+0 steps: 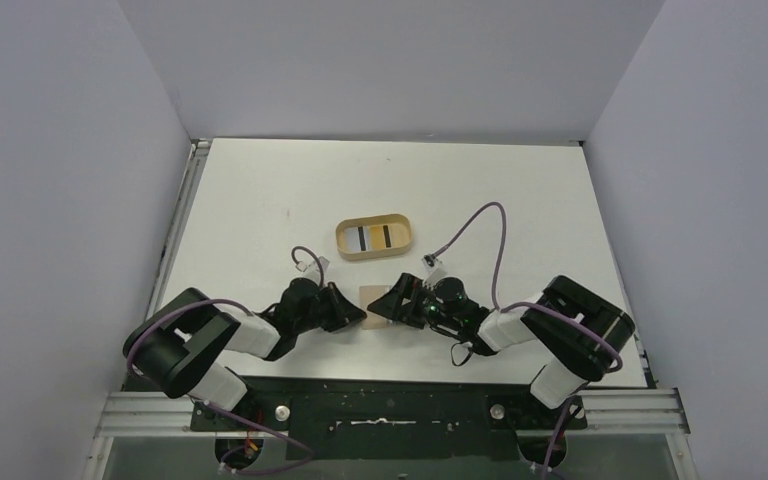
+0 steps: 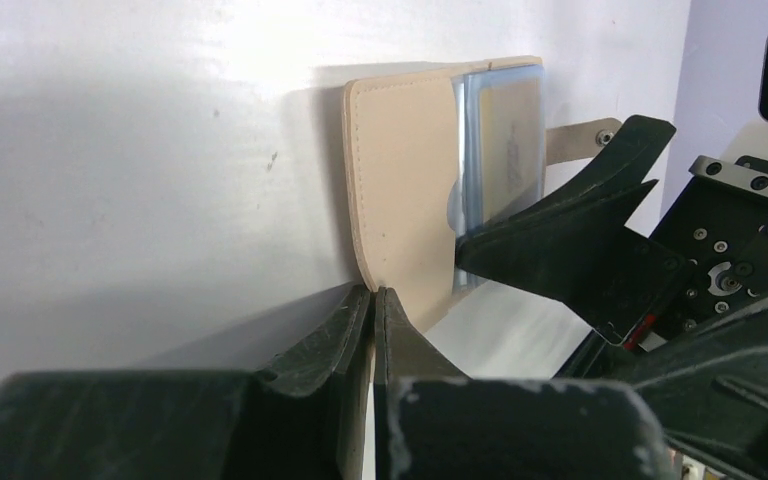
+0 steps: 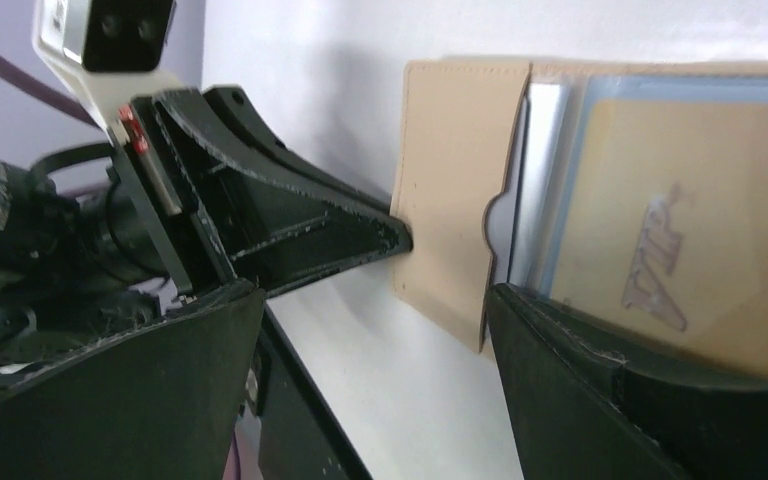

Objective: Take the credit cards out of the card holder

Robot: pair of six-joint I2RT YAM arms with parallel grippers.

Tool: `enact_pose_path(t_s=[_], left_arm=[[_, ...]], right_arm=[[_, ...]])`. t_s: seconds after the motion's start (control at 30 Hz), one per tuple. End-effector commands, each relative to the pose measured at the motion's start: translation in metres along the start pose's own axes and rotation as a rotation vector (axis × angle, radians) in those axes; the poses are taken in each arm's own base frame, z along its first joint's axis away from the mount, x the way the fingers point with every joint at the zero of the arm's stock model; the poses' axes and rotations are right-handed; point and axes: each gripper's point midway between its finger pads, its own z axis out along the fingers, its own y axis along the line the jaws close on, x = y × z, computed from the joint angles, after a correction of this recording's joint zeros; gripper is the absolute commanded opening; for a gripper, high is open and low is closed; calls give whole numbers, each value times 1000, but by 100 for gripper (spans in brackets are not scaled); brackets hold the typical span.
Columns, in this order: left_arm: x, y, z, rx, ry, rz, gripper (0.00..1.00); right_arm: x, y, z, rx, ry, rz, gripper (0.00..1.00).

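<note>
The tan card holder (image 2: 405,170) is held open and tilted a little above the white table, between both grippers (image 1: 372,297). The credit cards (image 2: 505,130) sit in its pocket, pale blue edged, the top one printed "VIP" (image 3: 680,220). My left gripper (image 2: 373,292) is shut on the holder's near edge, with tan leather showing between its fingers. My right gripper (image 3: 370,330) stands wide open. One of its fingers (image 3: 600,400) lies over the cards, its tip at the pocket's edge (image 2: 470,250). The other finger (image 3: 110,400) hangs over bare table beside the holder.
An oval tan tray (image 1: 373,238) holding striped items stands a short way behind the holder. The holder's strap tab with its snap (image 2: 585,135) sticks out on the far side. Grey walls enclose the table.
</note>
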Motion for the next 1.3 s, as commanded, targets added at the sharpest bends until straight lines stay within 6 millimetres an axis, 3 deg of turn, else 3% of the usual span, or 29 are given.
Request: enact_pose_path(t_s=[0.0, 0.27, 0.43, 0.57, 0.83, 1.27], left_arm=[[24, 20, -14, -28, 61, -6, 0], [2, -26, -21, 203, -26, -40, 0], [-10, -66, -23, 406, -38, -47, 0], [-12, -82, -20, 475, -21, -51, 0], [-33, -123, -35, 602, -49, -49, 0], [-37, -139, -44, 650, -44, -59, 0]], right_arm=[[18, -12, -12, 133, 103, -77, 86], [6, -26, -28, 286, 84, -152, 87], [-3, -18, -31, 297, 68, -186, 88], [-10, -9, -29, 272, 45, -202, 88], [-36, 2, -40, 275, -78, -219, 89], [-55, 46, -29, 20, -158, -185, 89]])
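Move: The left fingers already pinch the open card holder by its left edge, towards the near corner. The holder's middle is about 7 cm to this hand's right and 3 cm ahead, nearly level with it. The tan tray stands some 20 cm ahead of the left hand and 2 cm right. From the open right hand, the holder's middle lies roughly 2 cm ahead, 3 cm right and 4 cm below, with the tray about 18 cm ahead and 2 cm left. Keeping its pinch on the holder's left edge, the left hand eases back 2 cm, then carries that edge up about 9 cm and 4 cm right, its fingers tipping up some 30 degrees towards level. The right hand stays wide open; it draws back slightly, slides some 4 cm right with its fingertips dipping, then rises about 3 cm beside the holder's pocket side. ##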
